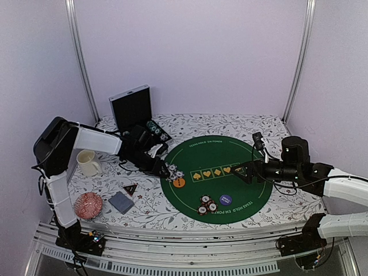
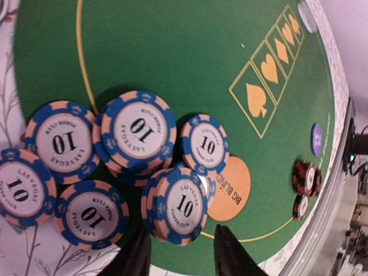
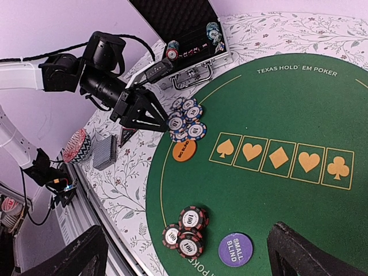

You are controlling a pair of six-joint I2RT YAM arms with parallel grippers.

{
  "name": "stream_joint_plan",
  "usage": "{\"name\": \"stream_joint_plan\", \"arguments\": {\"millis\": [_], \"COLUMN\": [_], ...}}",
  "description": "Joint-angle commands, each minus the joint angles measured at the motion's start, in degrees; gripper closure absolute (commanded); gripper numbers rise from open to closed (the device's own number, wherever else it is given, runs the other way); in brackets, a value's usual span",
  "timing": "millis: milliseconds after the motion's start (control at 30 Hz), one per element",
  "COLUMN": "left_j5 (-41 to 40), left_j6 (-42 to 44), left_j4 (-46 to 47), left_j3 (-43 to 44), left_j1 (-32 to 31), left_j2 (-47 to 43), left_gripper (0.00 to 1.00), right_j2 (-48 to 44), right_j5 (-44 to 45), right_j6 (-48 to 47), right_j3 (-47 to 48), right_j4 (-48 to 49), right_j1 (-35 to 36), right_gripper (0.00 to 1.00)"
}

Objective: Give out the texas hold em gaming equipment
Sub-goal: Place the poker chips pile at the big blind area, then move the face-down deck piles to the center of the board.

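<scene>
Several blue-and-peach "10" poker chips (image 2: 135, 129) lie in a loose cluster at the left rim of the green poker mat (image 1: 230, 184). My left gripper (image 2: 181, 233) hangs just over them, jaws apart. One small stack (image 2: 183, 204) sits between the fingers; the right finger stands apart from it. An orange "big blind" button (image 2: 233, 192) lies beside that stack. Red-and-black "100" chips (image 3: 192, 218) and a purple "small blind" button (image 3: 235, 249) lie at the mat's near edge. My right gripper (image 3: 190, 256) hovers open above the mat's right side, holding nothing.
Left of the mat on the floral cloth are a deck of cards (image 1: 121, 202), a black triangular marker (image 1: 130, 188), a red patterned round object (image 1: 88, 205) and a cream mug (image 1: 87, 163). An open chip case (image 1: 132, 109) stands at the back left.
</scene>
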Motion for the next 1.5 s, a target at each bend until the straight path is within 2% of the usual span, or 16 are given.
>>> {"name": "stream_joint_plan", "arguments": {"millis": [0,300,400,500,600,733,933,1100,1200,1300,1467], "left_j5": [-4.96,-15.28,-16.23,-20.52,-23.82,-27.24,-31.05,-35.83,-33.86,-33.65,-36.54], "left_j6": [1.07,1.70,1.83,2.11,1.53,-0.60,-0.50,-1.90,-4.95,-6.92,-11.01], "left_j4": [-2.05,-5.61,-4.84,-6.26,-7.53,-6.84,-12.71,-11.43,-9.22,-9.90,-10.22], "left_j3": [2.53,2.55,1.07,0.26,-0.40,-3.33,-3.36,-5.49,-7.17,-7.60,-11.95], "left_j1": [0.30,-0.10,-0.16,-0.15,-0.10,-0.09,-0.13,0.42,1.91,2.73,2.67], "left_j2": [-1.09,-9.62,-14.34,-18.43,-22.31,-27.70,-29.53,-31.43,-32.86,-32.60,-34.59], "left_gripper": [0.56,0.41,0.33,0.27,0.20,0.02,0.02,0.02,0.02,0.02,0.02], "right_j2": [-1.42,-1.82,-2.27,-4.24,-6.80,-9.39,-13.05,-19.21,-22.99,-23.81,-21.39], "right_j5": [-0.48,-0.76,-0.79,-2.02,0.88,4.89,8.25,21.97,27.92,27.77,25.60], "right_j6": [0.94,1.59,1.48,1.10,1.03,-0.33,-6.46,-8.97,-11.25,-13.07,-9.10], "right_j3": [0.42,1.51,2.80,3.53,3.32,2.31,0.86,-2.06,-4.08,-3.67,-2.74], "right_j4": [0.17,0.09,-1.06,-0.28,-0.40,-1.21,-0.34,2.84,5.51,4.35,0.22], "right_j1": [0.13,0.13,0.13,0.13,0.13,0.13,0.17,0.17,0.06,0.05,0.06], "right_gripper": [0.01,0.01,0.01,0.01,0.01,0.01,0.01,0.01,0.01,0.01,0.01]}}
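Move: Right between the left fingers, a centimetre or so below the hand point, sits the short stack of blue 10 chips. The big blind disc lies about 4 cm to this hand's right and 4 cm back, 3 cm below it. The rest of the blue chips are some 3 cm ahead and 2 cm left, the open chip case roughly 22 cm ahead and 10 cm left. From the right hand the stack is around 10 cm ahead, 28 cm left and 17 cm down. Opening its fingers the rest of the way, the left hand frees the chip stack, first easing forward a little, then climbing about 12 cm and swinging about 12 cm left, away from the pile, as its fingers tip up and turn counter-clockwise. The right hand, empty and open, rises about 10 cm and backs off to the right, its fingers tipping up and turning clockwise. ##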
